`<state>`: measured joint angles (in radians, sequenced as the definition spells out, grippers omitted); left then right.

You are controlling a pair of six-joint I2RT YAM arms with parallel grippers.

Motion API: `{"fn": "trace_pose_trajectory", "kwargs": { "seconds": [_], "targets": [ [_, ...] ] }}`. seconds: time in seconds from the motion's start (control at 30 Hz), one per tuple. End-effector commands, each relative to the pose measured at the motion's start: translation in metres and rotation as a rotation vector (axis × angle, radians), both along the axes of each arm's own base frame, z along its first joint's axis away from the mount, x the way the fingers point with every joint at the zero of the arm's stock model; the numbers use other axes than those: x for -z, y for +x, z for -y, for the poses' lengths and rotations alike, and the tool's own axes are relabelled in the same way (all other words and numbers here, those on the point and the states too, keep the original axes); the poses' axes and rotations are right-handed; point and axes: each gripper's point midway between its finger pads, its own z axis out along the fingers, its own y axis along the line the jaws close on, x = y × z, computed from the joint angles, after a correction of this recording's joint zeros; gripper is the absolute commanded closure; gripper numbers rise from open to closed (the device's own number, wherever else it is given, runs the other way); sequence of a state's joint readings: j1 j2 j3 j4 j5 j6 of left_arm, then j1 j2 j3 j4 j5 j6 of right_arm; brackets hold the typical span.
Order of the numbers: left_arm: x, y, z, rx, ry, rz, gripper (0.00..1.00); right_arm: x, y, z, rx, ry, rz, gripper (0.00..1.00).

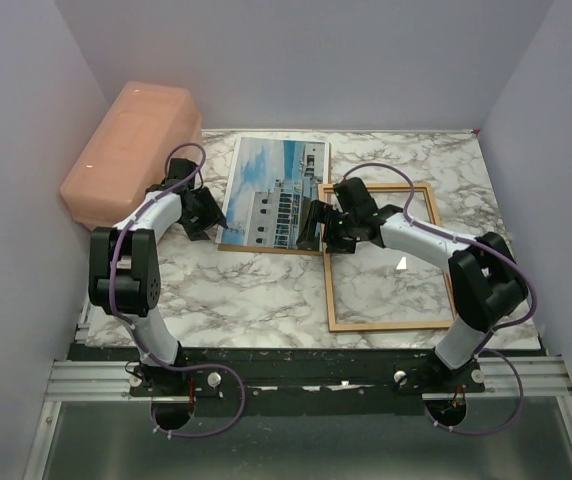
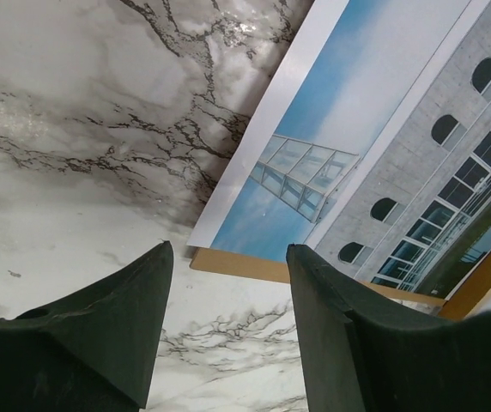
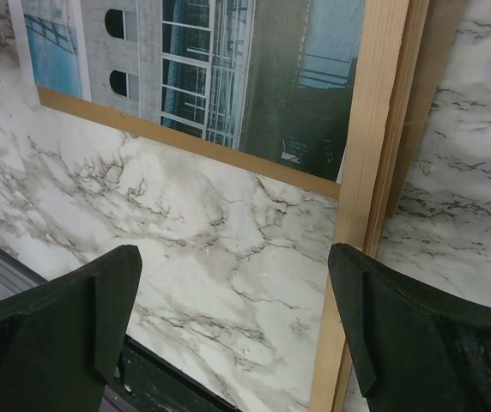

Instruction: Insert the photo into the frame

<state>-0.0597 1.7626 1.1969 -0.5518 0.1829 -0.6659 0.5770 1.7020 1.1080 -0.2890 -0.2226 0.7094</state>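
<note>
The photo (image 1: 271,190) (image 2: 348,112) (image 3: 203,60) lies flat at the table's back middle on a brown backing board (image 1: 266,247) (image 2: 245,266) (image 3: 185,142), whose edge shows along its near side. The frame (image 1: 327,290) (image 3: 370,172) lies flat to the right, its top left corner next to the photo's right edge. My left gripper (image 1: 209,225) (image 2: 228,253) hovers at the photo's near left corner, open, with the corner and the board's edge showing between its fingers. My right gripper (image 1: 316,232) (image 3: 234,257) is wide open over the marble by the frame's left rail and holds nothing.
A pink plastic box (image 1: 131,150) stands at the back left, just behind my left arm. The marble table (image 1: 246,290) ends at a black rail (image 1: 296,360) at the front. Grey walls close in the left, back and right sides.
</note>
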Motion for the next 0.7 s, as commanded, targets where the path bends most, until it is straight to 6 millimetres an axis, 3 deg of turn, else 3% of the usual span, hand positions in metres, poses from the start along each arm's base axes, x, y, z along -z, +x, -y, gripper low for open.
{"fn": "trace_pose_trajectory", "kwargs": {
  "seconds": [0.0,0.13,0.33,0.47,0.67],
  "targets": [
    [0.005,-0.011,-0.002,0.015,0.004,-0.061,0.42,0.003,0.006,-0.003,-0.003,-0.017,0.007,0.01],
    [0.0,-0.009,-0.004,0.015,0.015,-0.044,0.42,0.004,0.008,-0.003,-0.027,-0.034,0.02,0.01],
    [-0.033,-0.004,0.0,0.047,0.013,0.103,0.42,0.0,0.017,-0.018,-0.106,-0.058,0.055,0.02],
    [-0.057,0.0,0.03,0.146,0.003,0.215,0.41,0.01,0.025,-0.03,-0.117,-0.117,0.052,0.02],
    [-0.057,0.007,0.095,0.268,0.042,0.177,0.5,0.038,0.049,-0.022,-0.016,-0.25,0.023,0.02]
  ]
}}
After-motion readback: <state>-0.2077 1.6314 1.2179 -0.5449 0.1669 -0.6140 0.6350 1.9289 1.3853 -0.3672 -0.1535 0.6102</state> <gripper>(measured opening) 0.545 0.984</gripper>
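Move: The photo, lying on its backing board, has its middle about 12 cm ahead and 11 cm right of the left hand, some 7 cm below; that hand hovers near its near-left corner. From the right hand, the photo's middle is roughly 17 cm ahead, 8 cm left and 9 cm down. The empty frame's middle lies about 16 cm to the right hand's right and 2 cm ahead. The pink box stands some 16 cm left and 14 cm ahead of the left hand. Over the photo's near edge both open hands close in on each other. The right one, after a brief wait, goes forward and left about 4 cm each way, from the bare marble to the near-right part of the photo, sinking slightly at the end. The left one eases back 1 cm by the near-left corner, then rises about 5 cm and swings as far right, turning some 10 degrees clockwise, its fingers tipping outward. ##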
